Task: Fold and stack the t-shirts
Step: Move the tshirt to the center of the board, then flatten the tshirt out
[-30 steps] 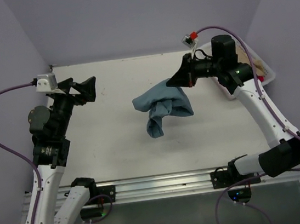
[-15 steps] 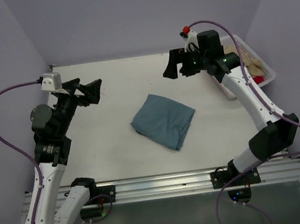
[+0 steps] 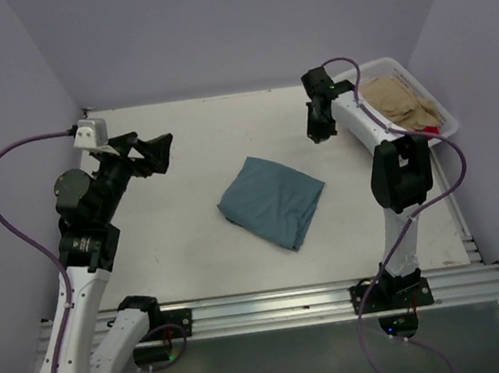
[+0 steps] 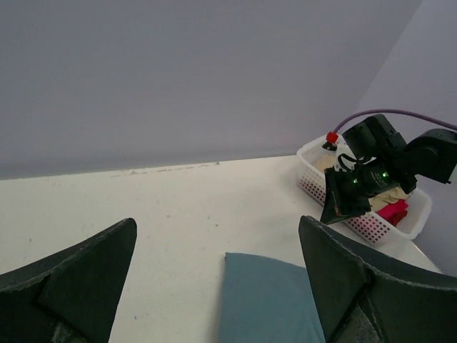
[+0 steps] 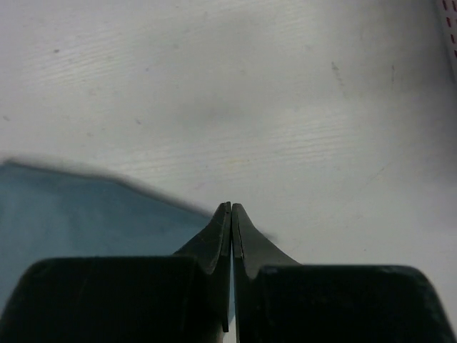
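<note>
A dusty teal t-shirt lies folded in a flat packet at the middle of the table, free of both grippers. It also shows in the left wrist view and in the right wrist view. A tan t-shirt and a red t-shirt lie in the white basket. My right gripper hangs shut and empty, between the teal t-shirt and the basket, its fingertips pressed together. My left gripper hovers wide open at the left, aimed towards the teal t-shirt.
The white mesh basket stands at the table's far right corner, the right arm's upper part arching just beside it. Lilac walls close in the table's left, back and right sides. A metal rail runs along the near edge.
One second ago the right gripper held the teal t-shirt bunched in the air. It let the shirt go onto the table, drew back towards the basket and shut. The left arm barely moved.
</note>
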Controlling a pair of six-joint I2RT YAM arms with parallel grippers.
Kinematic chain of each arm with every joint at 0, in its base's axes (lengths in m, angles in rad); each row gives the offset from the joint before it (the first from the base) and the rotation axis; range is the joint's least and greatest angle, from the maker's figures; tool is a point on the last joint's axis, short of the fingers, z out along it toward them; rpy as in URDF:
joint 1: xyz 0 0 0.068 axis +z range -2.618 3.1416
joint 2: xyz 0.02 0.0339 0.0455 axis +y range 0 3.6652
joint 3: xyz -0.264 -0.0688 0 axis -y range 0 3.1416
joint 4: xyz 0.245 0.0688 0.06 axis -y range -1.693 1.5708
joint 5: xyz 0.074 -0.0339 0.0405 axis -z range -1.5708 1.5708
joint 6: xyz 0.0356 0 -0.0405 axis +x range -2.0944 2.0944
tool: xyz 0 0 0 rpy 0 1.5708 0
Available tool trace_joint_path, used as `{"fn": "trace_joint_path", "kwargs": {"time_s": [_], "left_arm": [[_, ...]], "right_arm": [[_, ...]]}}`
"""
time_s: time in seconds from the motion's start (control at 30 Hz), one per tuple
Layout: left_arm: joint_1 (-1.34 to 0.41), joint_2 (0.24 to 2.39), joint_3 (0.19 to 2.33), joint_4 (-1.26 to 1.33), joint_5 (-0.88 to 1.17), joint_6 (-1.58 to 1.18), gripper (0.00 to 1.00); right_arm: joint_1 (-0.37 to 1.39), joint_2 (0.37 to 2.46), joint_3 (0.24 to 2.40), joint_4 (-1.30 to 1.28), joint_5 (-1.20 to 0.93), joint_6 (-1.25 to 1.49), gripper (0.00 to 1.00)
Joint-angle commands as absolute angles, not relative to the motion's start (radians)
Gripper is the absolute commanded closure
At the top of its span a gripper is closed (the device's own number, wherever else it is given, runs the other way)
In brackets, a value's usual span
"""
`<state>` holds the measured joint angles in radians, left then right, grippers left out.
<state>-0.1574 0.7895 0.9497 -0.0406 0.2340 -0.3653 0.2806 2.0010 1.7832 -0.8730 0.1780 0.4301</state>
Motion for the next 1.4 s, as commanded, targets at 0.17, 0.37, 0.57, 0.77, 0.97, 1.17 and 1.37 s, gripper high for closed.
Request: {"fn": "trace_joint_path", "kwargs": {"time_s": [0.17,0.37,0.57,0.77,0.97,1.17,1.37], "left_arm": [[-0.155,0.796,0.920,-0.037,0.258,-0.390,0.00],[-0.156,0.808,0.894,-0.015,0.288,-0.407,0.00],[-0.188,0.975,0.923,-0.116,0.322,-0.327,0.00],[-0.383,1.212,0.959,-0.259,0.299,-0.131,0.02],[-0.589,1.304,0.992,-0.314,0.268,0.040,0.02],[-0.698,1.293,1.025,-0.366,0.313,0.141,0.01],[-0.874,1.446,1.055,-0.428,0.200,0.199,0.00]], "right_arm": [[0.126,2.045,1.816,-0.898,0.339,0.551,1.00],[0.029,2.138,1.925,-0.922,0.333,0.539,1.00],[-0.029,2.212,2.069,-0.974,0.354,0.531,1.00],[-0.045,2.232,2.106,-0.971,0.362,0.514,1.00],[-0.051,2.250,2.146,-0.963,0.354,0.489,1.00],[-0.061,2.244,2.138,-0.942,0.318,0.479,1.00],[-0.061,2.208,2.089,-0.893,0.227,0.465,1.00]]}}
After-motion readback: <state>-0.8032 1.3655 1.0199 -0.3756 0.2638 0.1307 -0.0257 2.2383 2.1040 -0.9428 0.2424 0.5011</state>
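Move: The white basket, skewed, has its middle about 27 cm to the right of the right hand, 8 cm farther out and some 5 cm lower. The t-shirt lies roughly 20 cm to the left of the right hand, 15 cm back and 11 cm below. From the high left hand, the t-shirt is about 24 cm to the right, level with it in reach, and some 37 cm below. Shut right fingers push the basket, going 15 cm right-forward; the open left swoops down-right towards the t-shirt. ##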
